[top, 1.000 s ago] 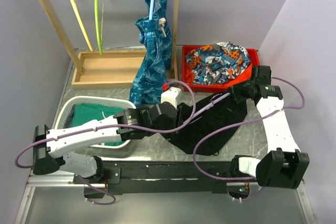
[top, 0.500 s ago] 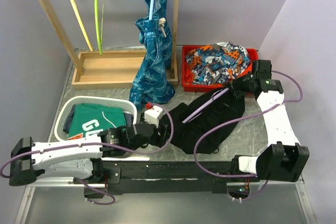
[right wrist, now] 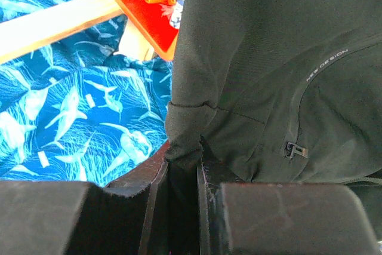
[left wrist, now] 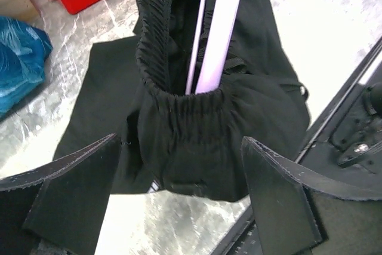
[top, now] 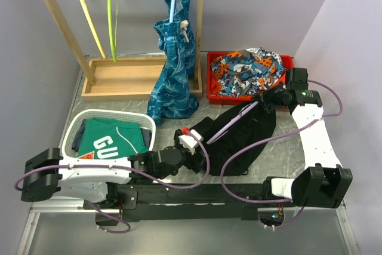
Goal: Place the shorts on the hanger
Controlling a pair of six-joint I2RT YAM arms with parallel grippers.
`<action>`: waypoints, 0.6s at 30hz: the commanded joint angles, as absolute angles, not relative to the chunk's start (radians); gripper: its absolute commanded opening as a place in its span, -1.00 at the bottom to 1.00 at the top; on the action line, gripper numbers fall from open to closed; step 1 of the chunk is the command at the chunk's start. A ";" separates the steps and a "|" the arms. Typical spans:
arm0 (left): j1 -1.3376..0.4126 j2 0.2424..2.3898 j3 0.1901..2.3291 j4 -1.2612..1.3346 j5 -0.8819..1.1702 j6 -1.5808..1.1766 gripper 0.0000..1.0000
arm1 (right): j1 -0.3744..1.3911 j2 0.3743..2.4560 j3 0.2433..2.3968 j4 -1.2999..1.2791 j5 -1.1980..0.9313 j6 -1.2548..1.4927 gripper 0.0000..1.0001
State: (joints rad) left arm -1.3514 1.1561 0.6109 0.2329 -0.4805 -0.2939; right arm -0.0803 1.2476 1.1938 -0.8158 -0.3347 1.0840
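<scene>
The black shorts (top: 242, 132) lie spread on the table's right half, and the lavender hanger (top: 230, 123) runs slantwise through them. In the left wrist view the hanger's bars (left wrist: 221, 22) go down into the gathered waistband of the shorts (left wrist: 191, 117). My left gripper (top: 197, 140) sits low at the shorts' near-left end. It is open (left wrist: 179, 192), with the waistband between its fingers. My right gripper (top: 267, 98) is at the far end, shut (right wrist: 182, 168) on a fold of the shorts (right wrist: 268, 58). The hanger's hook is hidden.
A wooden rack (top: 143, 80) at the back carries a yellow hanger, a lime-green hanger (top: 111, 16) and a teal patterned garment (top: 173, 82). A red bin (top: 290, 59) of orange-and-blue clothes is beside my right gripper. A white basket (top: 107, 113) with a green garment stands front left.
My left gripper has opened, letting go of the shorts, and moved down toward the table. The waistband now sits around the hanger bars. The right gripper has kept its hold.
</scene>
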 commanded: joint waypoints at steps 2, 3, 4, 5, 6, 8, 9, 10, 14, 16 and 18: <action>-1.355 1.186 0.577 0.458 -0.495 -0.132 0.69 | -0.068 1.198 1.250 -0.822 -0.394 1.092 -1.00; -1.355 1.189 0.568 0.475 -0.491 -0.117 0.67 | -0.067 1.197 1.250 -0.822 -0.400 1.094 -1.00; -1.355 1.192 0.560 0.495 -0.489 -0.095 0.65 | -0.063 1.193 1.252 -0.824 -0.405 1.094 -1.00; -1.355 1.195 0.560 0.503 -0.485 -0.086 0.60 | -0.061 1.193 1.253 -0.825 -0.408 1.092 -1.00; -1.355 1.201 0.560 0.517 -0.474 -0.077 0.56 | -0.060 1.192 1.253 -0.827 -0.408 1.095 -1.00; -1.355 1.210 0.571 0.525 -0.463 -0.055 0.41 | -0.055 1.187 1.256 -0.828 -0.414 1.097 -1.00; -1.356 1.225 0.577 0.531 -0.462 -0.042 0.28 | -0.052 1.184 1.261 -0.828 -0.416 1.100 -1.00; -1.355 1.230 0.589 0.537 -0.462 -0.034 0.10 | -0.049 1.183 1.262 -0.830 -0.416 1.100 -1.00; -1.355 1.246 0.623 0.548 -0.446 -0.011 -0.18 | -0.037 1.172 1.264 -0.830 -0.419 1.108 -1.00; -1.355 1.247 0.641 0.543 -0.440 -0.011 -0.21 | -0.035 1.166 1.266 -0.831 -0.422 1.108 -1.00; -1.355 1.241 0.650 0.545 -0.442 0.021 -0.21 | -0.034 1.161 1.262 -0.830 -0.425 1.109 -1.00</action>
State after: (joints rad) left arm -1.3525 1.2518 0.5827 0.4660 -0.4595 -0.0399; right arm -0.0479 1.2079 1.2114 -0.8303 -0.3634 1.0851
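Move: The left hand, open, has the near-left end of the black shorts' waistband just in front of its fingers, some 2 cm ahead, 3 cm right and 1 cm below. The lilac hanger's middle is about 12 cm ahead and 12 cm right of the hand, some 2 cm higher; the hanging blue garment is some 20 cm ahead and 9 cm left. From the right hand, already gripping the shorts' far end, that waistband end lies roughly 18 cm back, 21 cm left and 4 cm lower. Left fingers close on the waistband end, easing 2 cm right; the right, still gripping, lifts about 2 cm. ##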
